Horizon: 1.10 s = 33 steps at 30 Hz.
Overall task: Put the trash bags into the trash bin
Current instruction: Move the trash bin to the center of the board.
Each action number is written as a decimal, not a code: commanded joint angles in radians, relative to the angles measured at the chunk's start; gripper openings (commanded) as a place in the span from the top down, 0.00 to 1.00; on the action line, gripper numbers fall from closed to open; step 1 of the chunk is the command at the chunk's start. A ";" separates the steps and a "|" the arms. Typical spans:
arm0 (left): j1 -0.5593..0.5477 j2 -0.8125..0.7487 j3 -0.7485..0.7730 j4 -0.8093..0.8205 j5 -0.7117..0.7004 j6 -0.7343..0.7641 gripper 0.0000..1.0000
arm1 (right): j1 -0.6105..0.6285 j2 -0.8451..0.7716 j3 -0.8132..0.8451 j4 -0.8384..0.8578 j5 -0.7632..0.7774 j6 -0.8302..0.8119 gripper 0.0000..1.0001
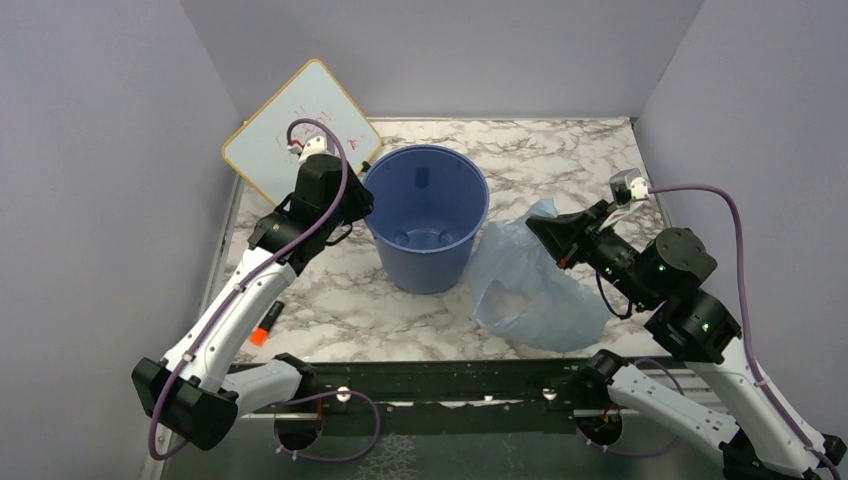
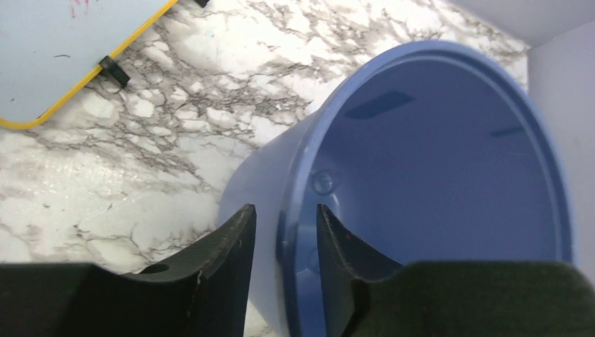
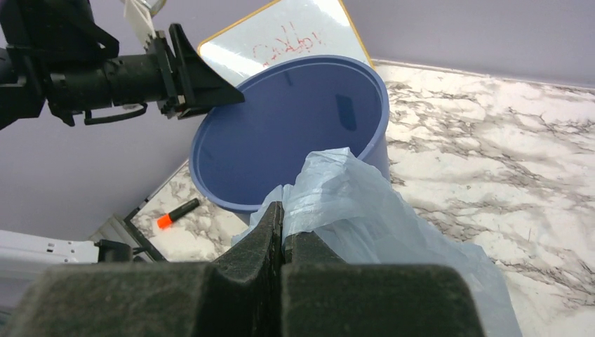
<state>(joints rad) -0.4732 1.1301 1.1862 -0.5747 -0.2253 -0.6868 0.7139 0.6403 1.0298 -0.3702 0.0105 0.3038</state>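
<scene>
The trash bin [image 1: 425, 265] is a blue bucket standing upright at the middle of the marble table, with nothing inside. My left gripper [image 1: 364, 203] is at its left rim. In the left wrist view its jaws [image 2: 285, 208] straddle the bin's wall [image 2: 435, 175], one finger outside and one inside, with a gap on both sides. The trash bag [image 1: 530, 290], thin and light blue, hangs from my right gripper to the right of the bin. My right gripper [image 1: 533, 226] is shut on the bag's top edge [image 3: 365, 210], held up just beside the bin's rim [image 3: 281, 119].
A white board with red writing [image 1: 300, 125] leans at the back left behind the bin. An orange-capped marker [image 1: 265, 325] lies near the left front edge. Purple walls close in the table on three sides.
</scene>
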 commanded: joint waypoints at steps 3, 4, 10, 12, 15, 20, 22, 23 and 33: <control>0.001 0.000 0.095 -0.002 0.046 0.083 0.32 | 0.002 -0.023 0.044 -0.015 0.002 0.011 0.99; 0.001 -0.011 0.097 0.002 0.071 0.109 0.25 | 0.002 -0.031 0.039 -0.007 -0.039 0.000 0.99; 0.000 -0.138 0.043 0.113 0.327 0.301 0.13 | 0.002 -0.023 0.093 -0.097 -0.340 -0.125 0.99; 0.001 -0.185 0.018 0.155 0.423 0.338 0.10 | 0.003 -0.036 0.113 -0.124 -0.413 -0.151 0.99; 0.000 -0.231 -0.006 0.180 0.645 0.399 0.04 | 0.003 -0.084 0.116 -0.124 -0.513 -0.173 0.99; -0.002 -0.225 -0.051 0.180 1.068 0.413 0.03 | 0.002 -0.133 0.105 -0.123 -0.464 -0.167 0.99; -0.013 -0.241 -0.082 0.183 1.099 0.418 0.02 | 0.003 -0.115 0.113 -0.148 -0.351 -0.148 0.99; -0.027 -0.252 -0.101 0.193 1.098 0.424 0.02 | 0.002 -0.098 0.120 -0.166 -0.285 -0.138 0.99; -0.626 -0.205 -0.233 0.202 0.421 0.479 0.01 | 0.002 0.006 0.155 -0.210 0.057 -0.065 0.99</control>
<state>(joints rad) -0.9119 0.9039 0.9977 -0.3931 0.5594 -0.2523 0.7139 0.6491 1.1641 -0.5598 -0.0326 0.2131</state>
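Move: From the left hand, whose fingers straddle the trash bin's left rim, the middle of the hanging trash bag lies about 30 cm to the right and 18 cm back, near its own height. The bin's middle is some 11 cm right, 2 cm back and 14 cm below; the whiteboard about 20 cm ahead, 16 cm left, 23 cm lower. The right hand holds the bag's top, its middle about 6 cm back, 3 cm right and 12 cm below. The left fingers, already loosened astride the bin's rim, spread wide and come clear as the hand rises about 10 cm, then sweeps some 22 cm back and 14 cm right towards the trash bag, sinking again and swinging the wrist clockwise by about 75 degrees. The right hand keeps its pinch on the bag, drawing it back and slightly up, then returning forward nearly to its start. ##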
